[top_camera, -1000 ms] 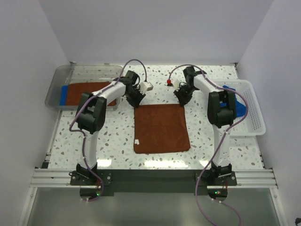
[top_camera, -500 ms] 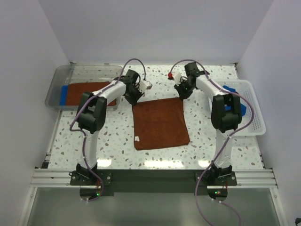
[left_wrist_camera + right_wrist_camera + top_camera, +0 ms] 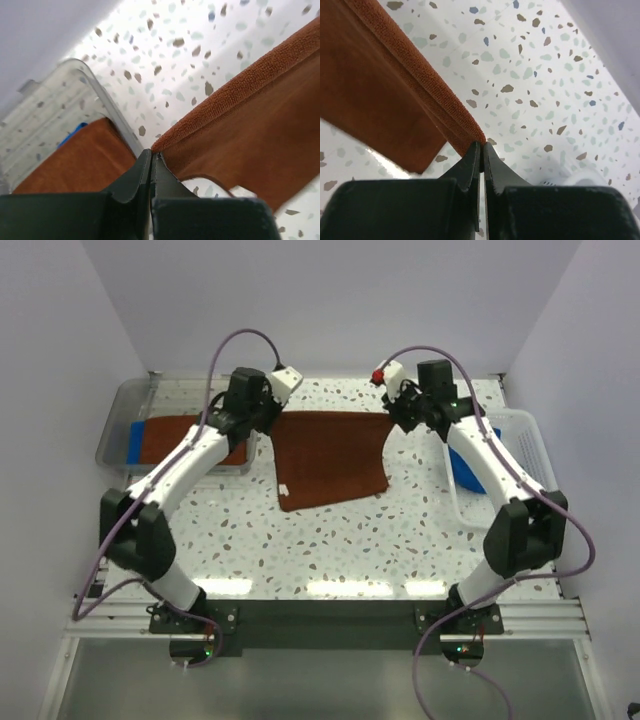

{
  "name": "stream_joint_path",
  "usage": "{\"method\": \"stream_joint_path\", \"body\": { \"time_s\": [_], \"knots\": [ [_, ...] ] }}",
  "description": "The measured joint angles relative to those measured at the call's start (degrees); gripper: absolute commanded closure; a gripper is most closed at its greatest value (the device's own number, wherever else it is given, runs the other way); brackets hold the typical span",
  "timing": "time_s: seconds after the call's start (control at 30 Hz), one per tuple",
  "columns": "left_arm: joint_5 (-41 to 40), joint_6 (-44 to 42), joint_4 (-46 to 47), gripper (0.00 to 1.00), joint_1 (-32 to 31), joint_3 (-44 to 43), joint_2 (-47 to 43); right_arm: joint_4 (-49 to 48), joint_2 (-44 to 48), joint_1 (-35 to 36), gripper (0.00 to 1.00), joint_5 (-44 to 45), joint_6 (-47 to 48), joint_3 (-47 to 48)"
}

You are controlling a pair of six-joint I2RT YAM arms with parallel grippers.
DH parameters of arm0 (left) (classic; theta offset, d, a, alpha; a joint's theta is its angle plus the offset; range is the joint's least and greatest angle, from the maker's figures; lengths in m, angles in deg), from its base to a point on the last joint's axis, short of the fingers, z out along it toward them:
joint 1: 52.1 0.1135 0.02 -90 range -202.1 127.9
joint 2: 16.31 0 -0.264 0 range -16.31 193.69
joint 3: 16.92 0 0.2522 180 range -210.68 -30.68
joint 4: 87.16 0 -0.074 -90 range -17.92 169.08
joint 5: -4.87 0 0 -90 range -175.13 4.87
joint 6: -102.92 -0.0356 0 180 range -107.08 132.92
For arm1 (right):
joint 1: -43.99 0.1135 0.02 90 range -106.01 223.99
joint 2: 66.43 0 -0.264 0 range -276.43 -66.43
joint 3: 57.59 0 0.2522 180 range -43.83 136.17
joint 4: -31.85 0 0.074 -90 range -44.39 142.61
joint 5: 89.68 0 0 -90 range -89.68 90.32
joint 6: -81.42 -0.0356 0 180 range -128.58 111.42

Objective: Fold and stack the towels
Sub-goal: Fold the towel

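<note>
A rust-brown towel [image 3: 330,455] hangs lifted by its two far corners, its near edge trailing on the speckled table. My left gripper [image 3: 268,418] is shut on the towel's far left corner [image 3: 159,145]; my right gripper [image 3: 397,418] is shut on the far right corner [image 3: 479,137]. The top hem [image 3: 430,95] stretches taut between them. Another rust-brown towel [image 3: 185,435] lies in the clear tray with a blue towel [image 3: 136,440] under it. A blue towel [image 3: 465,465] sits in the white basket.
The clear plastic tray [image 3: 135,405] stands at the far left, its rim [image 3: 102,102] close beside my left fingers. The white mesh basket [image 3: 525,455] stands at the far right, beneath my right arm's forearm. The back wall is just behind both grippers.
Both grippers rose and moved back and apart, lifting the towel's far edge off the table. The left gripper shut on its corner. The towel's near edge slid away from the front.
</note>
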State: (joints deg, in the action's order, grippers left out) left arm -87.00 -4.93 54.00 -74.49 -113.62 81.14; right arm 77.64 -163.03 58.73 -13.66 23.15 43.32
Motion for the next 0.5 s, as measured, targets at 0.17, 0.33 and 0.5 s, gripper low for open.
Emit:
{"method": "stream_joint_path", "body": {
  "time_s": [0.17,0.33,0.5],
  "knots": [
    [-3.4,1.7,4.5,1.00,-3.3,6.6,-16.0,-2.4,14.4,0.3,1.00,-0.2,-1.4,-7.6],
    [-8.8,2.6,5.3,1.00,-10.0,13.7,-27.1,-3.2,30.2,0.3,1.00,-1.7,-2.9,-15.3],
    [-10.3,4.5,4.1,1.00,-14.1,17.6,-36.0,-2.2,42.1,0.3,1.00,-4.3,-4.1,-20.8]
  ]
}}
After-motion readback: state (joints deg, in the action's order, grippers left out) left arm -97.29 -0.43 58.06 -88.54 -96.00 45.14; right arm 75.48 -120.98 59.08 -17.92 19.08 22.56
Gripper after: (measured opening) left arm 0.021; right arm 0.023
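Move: Both closed grippers hold the brown towel by its top corners, about 18 to 20 cm above the table. Its middle hangs about 8 cm back, 13 cm right and 9 cm below the left hand, and about 7 cm back, 14 cm left and 10 cm below the right. The clear bin is roughly 23 cm left and 7 cm ahead of the left hand; the white basket lies some 28 cm right and 5 cm back of the right hand. Both hands, still pinching the top corners, sweep the towel back about 14 cm while rising, fingers tilting up. ##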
